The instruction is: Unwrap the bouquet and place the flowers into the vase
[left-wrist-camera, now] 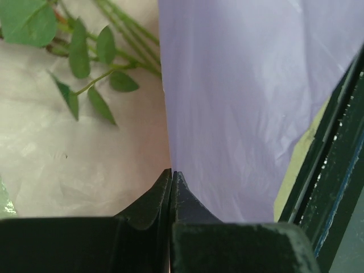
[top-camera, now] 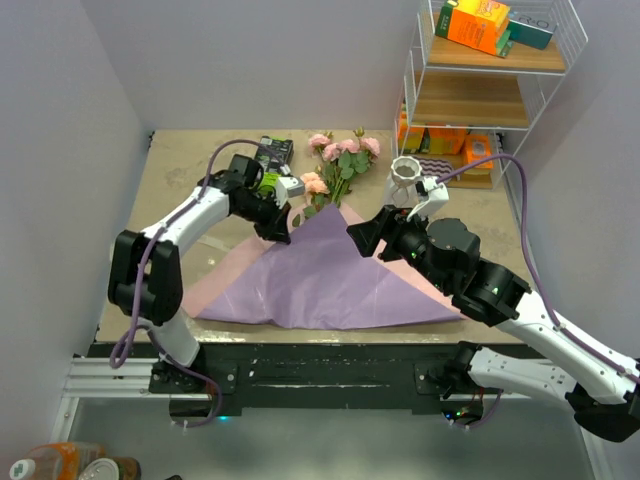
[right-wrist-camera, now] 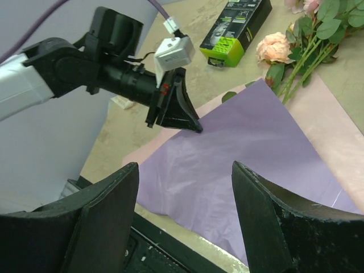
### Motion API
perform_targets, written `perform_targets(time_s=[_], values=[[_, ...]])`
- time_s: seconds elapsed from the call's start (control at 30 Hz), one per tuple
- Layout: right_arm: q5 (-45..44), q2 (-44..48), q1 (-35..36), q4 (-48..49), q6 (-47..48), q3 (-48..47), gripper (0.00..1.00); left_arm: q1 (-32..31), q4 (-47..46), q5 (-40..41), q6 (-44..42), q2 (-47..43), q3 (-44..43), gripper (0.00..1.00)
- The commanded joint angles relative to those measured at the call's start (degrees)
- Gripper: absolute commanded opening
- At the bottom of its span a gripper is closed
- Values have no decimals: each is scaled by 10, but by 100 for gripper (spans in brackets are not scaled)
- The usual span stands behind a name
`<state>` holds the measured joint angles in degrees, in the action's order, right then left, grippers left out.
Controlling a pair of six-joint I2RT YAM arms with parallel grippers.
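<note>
The bouquet lies partly wrapped. Its lilac paper [top-camera: 330, 270] [left-wrist-camera: 244, 102] [right-wrist-camera: 239, 148] is folded over the stems and a pale pink sheet [top-camera: 215, 285]. The flowers [top-camera: 340, 160] [right-wrist-camera: 276, 48], pink blooms on green stems [left-wrist-camera: 85, 57], rest at the paper's far tip. My left gripper [top-camera: 282, 236] [left-wrist-camera: 172, 173] [right-wrist-camera: 193, 126] is shut, and the paper's left edge runs right into its closed tips. To the right of the paper's tip, my right gripper [top-camera: 362, 233] [right-wrist-camera: 185, 165] hovers open over the sheet with nothing in it. The off-white vase [top-camera: 407, 172] stands just behind it.
A green and black box [top-camera: 272, 152] [right-wrist-camera: 236, 25] lies at the back, left of the blooms. A white wire shelf [top-camera: 490, 90] with orange boxes stands at the back right, close to the vase. Walls close in the left and back sides.
</note>
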<state>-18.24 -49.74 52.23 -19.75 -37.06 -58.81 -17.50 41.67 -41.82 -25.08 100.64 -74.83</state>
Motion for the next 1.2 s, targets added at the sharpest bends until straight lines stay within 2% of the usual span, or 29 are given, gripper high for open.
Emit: perform_targets(time_s=[0.0, 0.4, 0.77, 0.87, 1.17], values=[[0, 13, 0, 3, 8, -21, 70, -25, 44, -50, -48, -79, -23, 0], [-24, 30, 0, -28, 28, -53, 71, -65, 173, -99, -155, -187, -14, 0], [-40, 15, 0, -49, 41, -90, 72, -84, 337, -156, -313, -265, -18, 0], [-39, 3, 1, -48, 41, -100, 72, -96, 337, -152, -322, -307, 2, 0], [-47, -40, 0, -47, 56, -143, 74, -148, 337, -62, -384, -409, 52, 0]])
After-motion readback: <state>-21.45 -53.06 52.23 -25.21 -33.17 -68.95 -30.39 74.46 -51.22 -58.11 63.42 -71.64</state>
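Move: The left hand already pinches the left edge of the wrapper's upper flap and takes it towards the wrapper's near edge, about 20 cm back, 2 cm left and 6 cm below. From that hand the flower heads lie some 17 cm ahead, 13 cm right and 4 cm lower; the green-black box about 18 cm ahead, 4 cm left and 4 cm lower. From the right hand that near edge lies about 9 cm back, 21 cm left and 29 cm below. Back and up in one steady sweep, the left hand draws the pinched purple flap away from the flower heads to above the wrapper's near edge, about 20 cm back and some 14 cm higher, fingers staying shut and wrist turning clockwise. The empty, open right hand just rises about 4 cm. ##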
